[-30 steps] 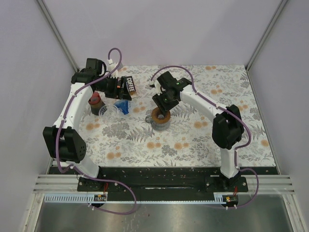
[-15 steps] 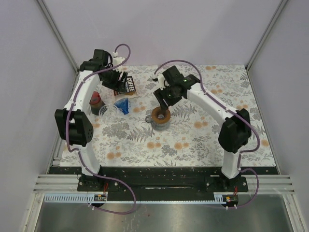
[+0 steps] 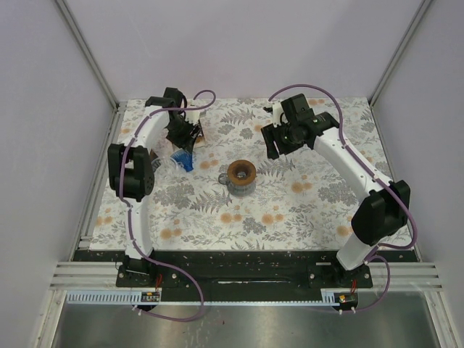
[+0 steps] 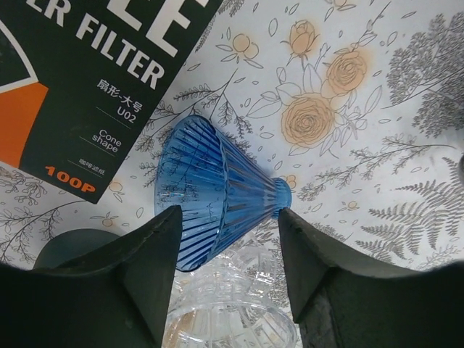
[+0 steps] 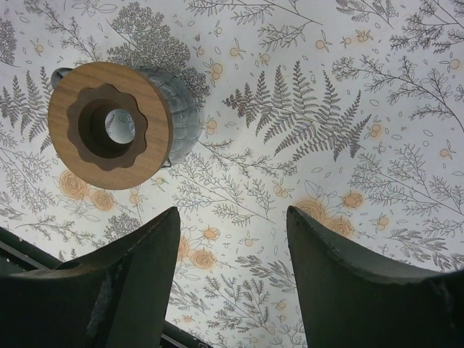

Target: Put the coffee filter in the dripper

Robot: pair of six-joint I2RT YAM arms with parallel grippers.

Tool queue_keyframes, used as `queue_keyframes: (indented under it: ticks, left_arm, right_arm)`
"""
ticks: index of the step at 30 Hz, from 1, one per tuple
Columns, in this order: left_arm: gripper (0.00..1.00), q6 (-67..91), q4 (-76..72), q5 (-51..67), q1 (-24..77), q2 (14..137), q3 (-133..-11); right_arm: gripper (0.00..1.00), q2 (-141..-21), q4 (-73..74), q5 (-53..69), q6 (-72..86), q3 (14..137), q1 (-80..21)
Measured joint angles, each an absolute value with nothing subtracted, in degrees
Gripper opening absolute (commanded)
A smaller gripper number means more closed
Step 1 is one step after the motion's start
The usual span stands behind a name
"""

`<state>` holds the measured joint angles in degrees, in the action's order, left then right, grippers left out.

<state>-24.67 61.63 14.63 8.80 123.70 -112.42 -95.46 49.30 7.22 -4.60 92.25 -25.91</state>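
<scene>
A blue ribbed dripper [image 4: 217, 192] lies on its side on the flowered cloth, its narrow end to the right. My left gripper [image 4: 230, 217] hangs open just above it, one finger on each side, not touching. In the top view that gripper [image 3: 183, 139] is at the back left, over the blue dripper [image 3: 185, 161]. A black coffee filter box [image 4: 87, 72] lies beside the cone; no loose coffee filter shows. My right gripper [image 5: 232, 217] is open and empty over bare cloth, at the back centre-right [image 3: 277, 145].
A clear glass dripper [image 4: 232, 308] lies under the blue one's rim. A dark round lid [image 4: 69, 243] sits to the left. A grey cup with a wooden ring top [image 3: 240, 175] stands mid-table, to the front left of the right fingers [image 5: 109, 125].
The left gripper came down over the blue dripper, jaws narrowing slightly. The right gripper rose off the wooden-ringed cup and drew back to the right, opening a little.
</scene>
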Motion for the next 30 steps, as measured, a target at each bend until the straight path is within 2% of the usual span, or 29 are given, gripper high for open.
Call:
queue_keyframes:
  ticks: [3,5,8,19,25,26,27,30]
  left_arm:
    - [0.35,-25.4,61.7,13.8,8.8,124.7,-112.4]
    - [0.18,-25.7,61.9,13.8,8.8,125.0,-112.4]
    - [0.00,-25.7,62.1,15.2,8.8,125.0,-112.4]
    - [0.00,-28.3,63.2,17.7,10.3,121.2,-107.4]
    - [0.00,-30.7,63.8,21.3,14.5,112.3,-106.7]
    - [0.00,-31.8,64.1,22.3,15.4,110.1,-106.6]
    - [0.00,-33.3,64.6,23.8,16.4,107.3,-106.5]
    - [0.00,-38.1,66.1,27.9,19.1,99.5,-105.8]
  right_arm:
    - [0.68,-95.5,49.3,7.3,-4.6,91.6,-25.9]
    - [0.68,-95.5,49.2,7.5,-4.6,91.5,-25.9]
    - [0.68,-95.4,49.1,7.7,-4.6,91.2,-25.9]
    - [0.70,-94.4,48.7,7.7,-4.1,90.7,-25.7]
    - [0.73,-92.8,46.1,11.2,-0.5,90.9,-21.5]
    - [0.84,-92.9,45.7,12.3,0.5,91.4,-20.3]
    - [0.99,-92.9,45.2,13.5,1.4,91.9,-19.2]
    - [1.00,-93.8,44.7,16.5,4.8,96.1,-17.3]
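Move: The blue coffee filter lies on its side almost under the left hand's open fingers, about 2 cm below and 1 cm back. From that hand the filter box is some 11 cm ahead and 1 cm left, the clear ribbed vessel 8 cm left and 5 cm back. The wooden dripper on its glass server stands about 21 cm right, 12 cm back and 3 cm higher. The same dripper is roughly 11 cm left, 5 cm back and 9 cm below the right hand. Sinking barely 1 cm, the left hand shuts its fingers on the coffee filter's thin wall near the rim, eases back, then rises about 15 cm while swinging back and right towards the dripper, turning clockwise some 30 degrees with its tips lifting forward. Late on, the empty right hand climbs about 5 cm, drifts forward away from the dripper, rolls left side up and opens wider. ##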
